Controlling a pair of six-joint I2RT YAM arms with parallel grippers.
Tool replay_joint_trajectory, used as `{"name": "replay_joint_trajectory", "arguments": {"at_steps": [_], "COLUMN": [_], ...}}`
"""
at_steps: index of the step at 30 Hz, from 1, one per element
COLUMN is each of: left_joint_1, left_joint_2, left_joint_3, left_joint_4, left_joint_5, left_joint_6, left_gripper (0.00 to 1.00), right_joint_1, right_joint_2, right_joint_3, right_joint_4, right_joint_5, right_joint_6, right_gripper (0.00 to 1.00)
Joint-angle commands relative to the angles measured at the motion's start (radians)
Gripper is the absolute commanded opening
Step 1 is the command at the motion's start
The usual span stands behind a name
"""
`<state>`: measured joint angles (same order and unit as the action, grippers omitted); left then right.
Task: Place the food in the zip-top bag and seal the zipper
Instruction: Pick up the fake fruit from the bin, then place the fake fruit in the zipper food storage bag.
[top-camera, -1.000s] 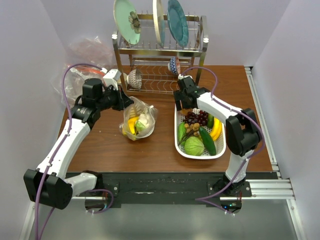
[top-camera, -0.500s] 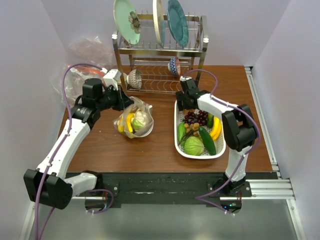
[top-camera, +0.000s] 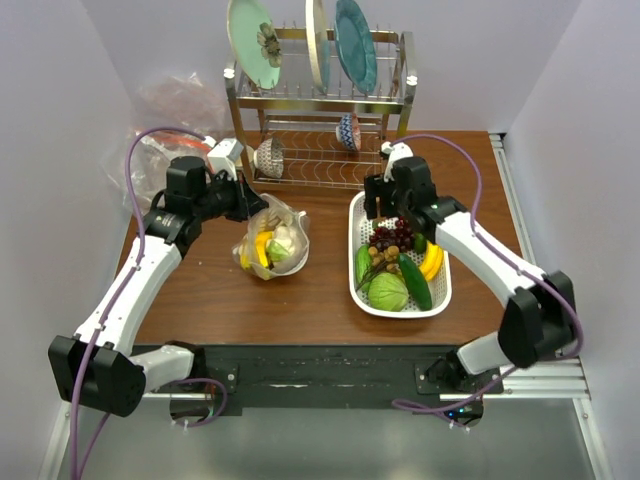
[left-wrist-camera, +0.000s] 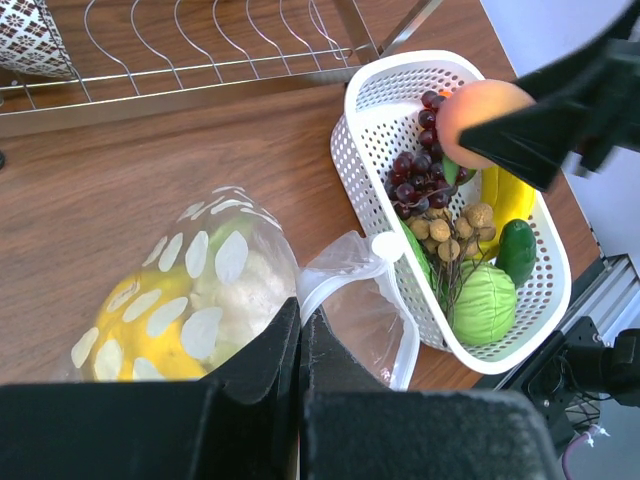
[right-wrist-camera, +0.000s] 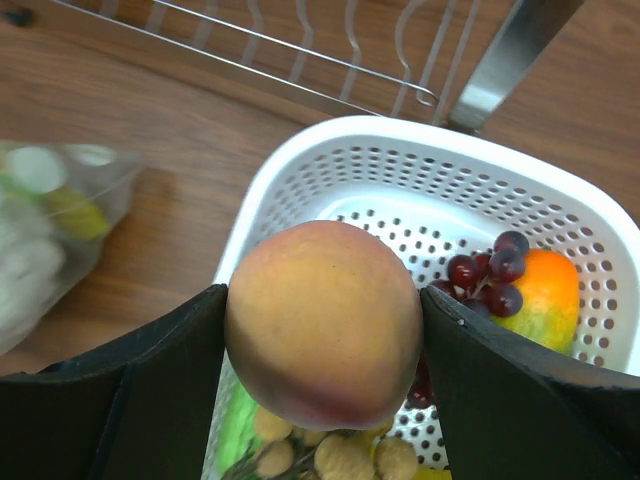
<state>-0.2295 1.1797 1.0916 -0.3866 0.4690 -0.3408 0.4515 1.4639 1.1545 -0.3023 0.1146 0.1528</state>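
Observation:
The zip-top bag is clear with white dots and hangs left of the white basket. It holds yellow bananas and a pale green-white piece. My left gripper is shut on the bag's top edge, beside the zipper strip, whose mouth gapes open. My right gripper is shut on an orange-pink peach and holds it above the basket's back left corner. The peach also shows in the left wrist view. Dark grapes lie in the basket below.
The basket also holds a green cabbage, a cucumber, a banana and brown longans. A metal dish rack with plates and bowls stands behind. A heap of plain clear plastic lies at the back left.
My right gripper has risen out of the basket's back corner with the peach, and the right arm has swung outward to the right. The bag has swayed slightly in my left gripper.

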Motion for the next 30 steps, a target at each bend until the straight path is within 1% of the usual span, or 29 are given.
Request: {"name": "replay_joint_trajectory", "arguments": {"at_steps": [1,3,4,8,9,14,21,30], "left_joint_1": [0.004,0.004,0.004,0.004,0.004,0.004,0.004,0.002], "left_joint_2": [-0.006,-0.005,-0.005,-0.005,-0.005,-0.003,-0.005,0.000], "left_joint_3": [0.033,0.033,0.031,0.031,0.031,0.033,0.036,0.045], "left_joint_4": [0.051,0.051,0.051,0.052,0.052,0.055,0.048,0.048], "left_joint_5": [0.031,0.033,0.033,0.036,0.036,0.042,0.045,0.052], "left_joint_6": [-0.018,-0.020,-0.021,-0.024,-0.026,-0.029,-0.035,-0.041], "left_gripper": [0.00,0.00,0.00,0.00,0.00,0.00,0.00,0.00], "right_joint_1": [0.021,0.038,0.045,0.136,0.176,0.253,0.375,0.423], "right_joint_2": [-0.137,-0.171,-0.183,-0.237,-0.238,-0.238,-0.159,-0.040], "right_joint_3": [-0.041,-0.042,-0.041,-0.019,-0.013,0.011,0.074,0.122], "right_joint_4": [0.051,0.052,0.057,0.052,0.051,0.095,0.160,0.239], "right_joint_5": [-0.204,-0.259,-0.312,-0.334,-0.331,-0.366,-0.382,-0.366], "right_joint_6": [0.013,0.024,0.033,0.044,0.047,0.105,0.131,0.133], "right_gripper": [0.64,0.63,0.62,0.62,0.62,0.62,0.62,0.61]}}
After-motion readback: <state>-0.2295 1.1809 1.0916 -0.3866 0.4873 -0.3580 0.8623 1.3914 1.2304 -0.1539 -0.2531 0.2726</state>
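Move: The fake peach is already in the right fingers, over the far left part of the bin. The open mouth of the zip-top bag is about 21 cm to this hand's left, 10 cm nearer the base and slightly lower. The grapes lie some 13 cm below, about 4 cm to the right and level fore-and-aft; the cabbage is 13 cm back, 3 cm right and 13 cm below. From the left hand, the bag mouth is roughly 4 cm back, 5 cm right and 5 cm below. Leftward and back in a rising swing, the right hand carries the gripped fake peach out over the bin's left side to the bag mouth, about 19 cm left, 14 back and 10 up, ending almost purely leftward. Its wrist turns some 40 degrees counter-clockwise and rolls left side up, the fingers keeping their hold. The left hand stays still, pinching the bag's rim. ##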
